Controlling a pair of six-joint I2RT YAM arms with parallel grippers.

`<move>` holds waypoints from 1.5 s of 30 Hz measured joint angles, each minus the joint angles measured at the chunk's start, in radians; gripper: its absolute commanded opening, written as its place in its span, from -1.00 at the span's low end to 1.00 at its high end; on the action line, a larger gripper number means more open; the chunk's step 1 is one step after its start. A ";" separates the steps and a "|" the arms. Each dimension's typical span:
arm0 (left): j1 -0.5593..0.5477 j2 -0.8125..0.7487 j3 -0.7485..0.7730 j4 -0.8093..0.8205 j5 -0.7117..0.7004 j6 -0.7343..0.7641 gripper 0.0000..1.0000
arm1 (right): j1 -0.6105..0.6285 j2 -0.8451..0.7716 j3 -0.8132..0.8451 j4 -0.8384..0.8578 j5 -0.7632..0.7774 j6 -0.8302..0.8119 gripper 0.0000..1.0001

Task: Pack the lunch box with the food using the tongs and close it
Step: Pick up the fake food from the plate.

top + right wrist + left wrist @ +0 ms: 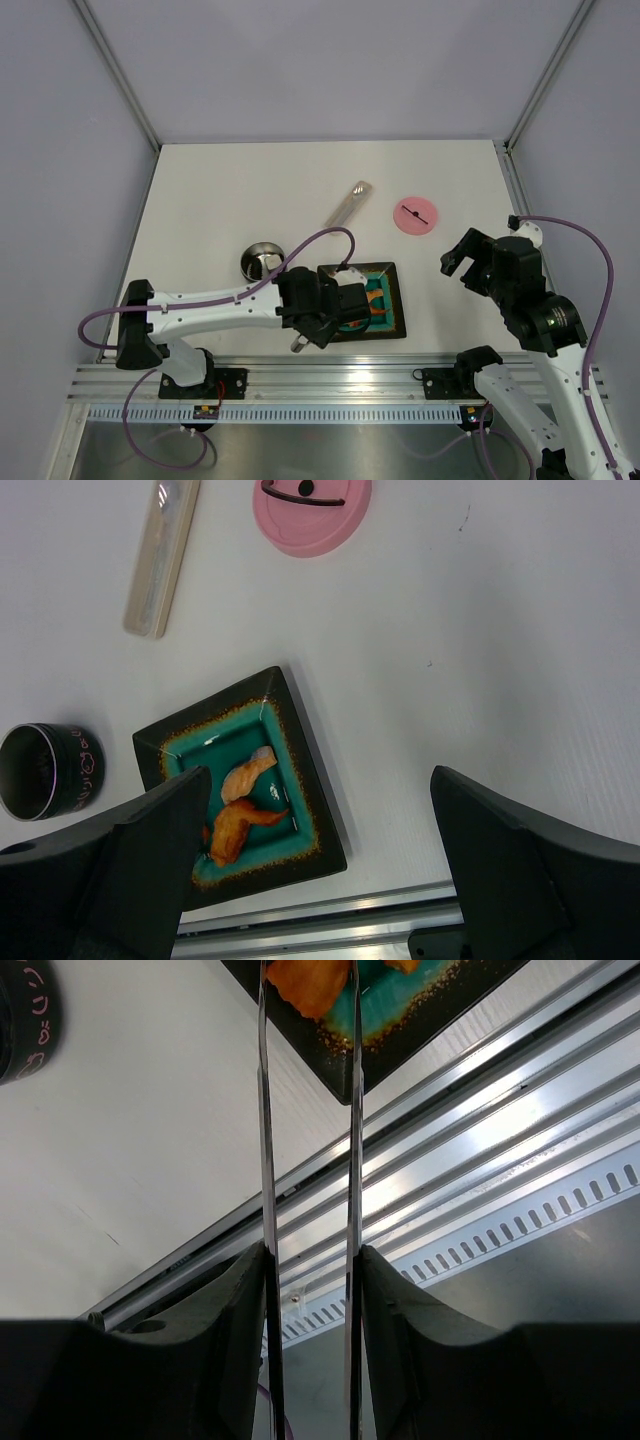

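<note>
My left gripper [345, 305] [312, 1260] is shut on the tongs [265, 1120], pressing the two thin arms between its pads. The tongs' tips reach over the teal plate [392, 300] [322, 825] and flank an orange piece of food [310, 985]; the arms stand apart. Orange food [240, 825] [375, 300] lies on the plate. The lunch box [263, 262] [45, 770] stands open left of the plate. Its pink lid [416, 214] [310, 510] lies at the back right. My right gripper [462, 262] [320, 775] hangs open and empty, right of the plate.
A flat pale utensil [350, 205] [160, 555] lies slantwise behind the plate. The aluminium rail [340, 375] [480, 1150] runs along the table's near edge, just in front of the plate. White walls and frame posts bound the table.
</note>
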 measured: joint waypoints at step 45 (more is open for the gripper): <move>0.310 -0.319 -0.047 -0.026 -0.124 -0.032 -0.64 | 0.000 -0.001 -0.002 0.000 0.000 0.001 0.99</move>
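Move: The left hand holds the tongs, their tips already around the orange food on the plate, about 9 cm ahead, 3 cm right and 13 cm below. The lunch box it is taken to lies roughly 17 cm ahead, 12 cm left, 12 cm down; the plate's middle is 10 cm ahead and 10 cm right. From the right hand, the lunch box is some 5 cm ahead, 43 cm left, 20 cm down. Left tongs keep their pinch, lift the orange food about 6 cm, then swing it forward-left towards the lunch box. ##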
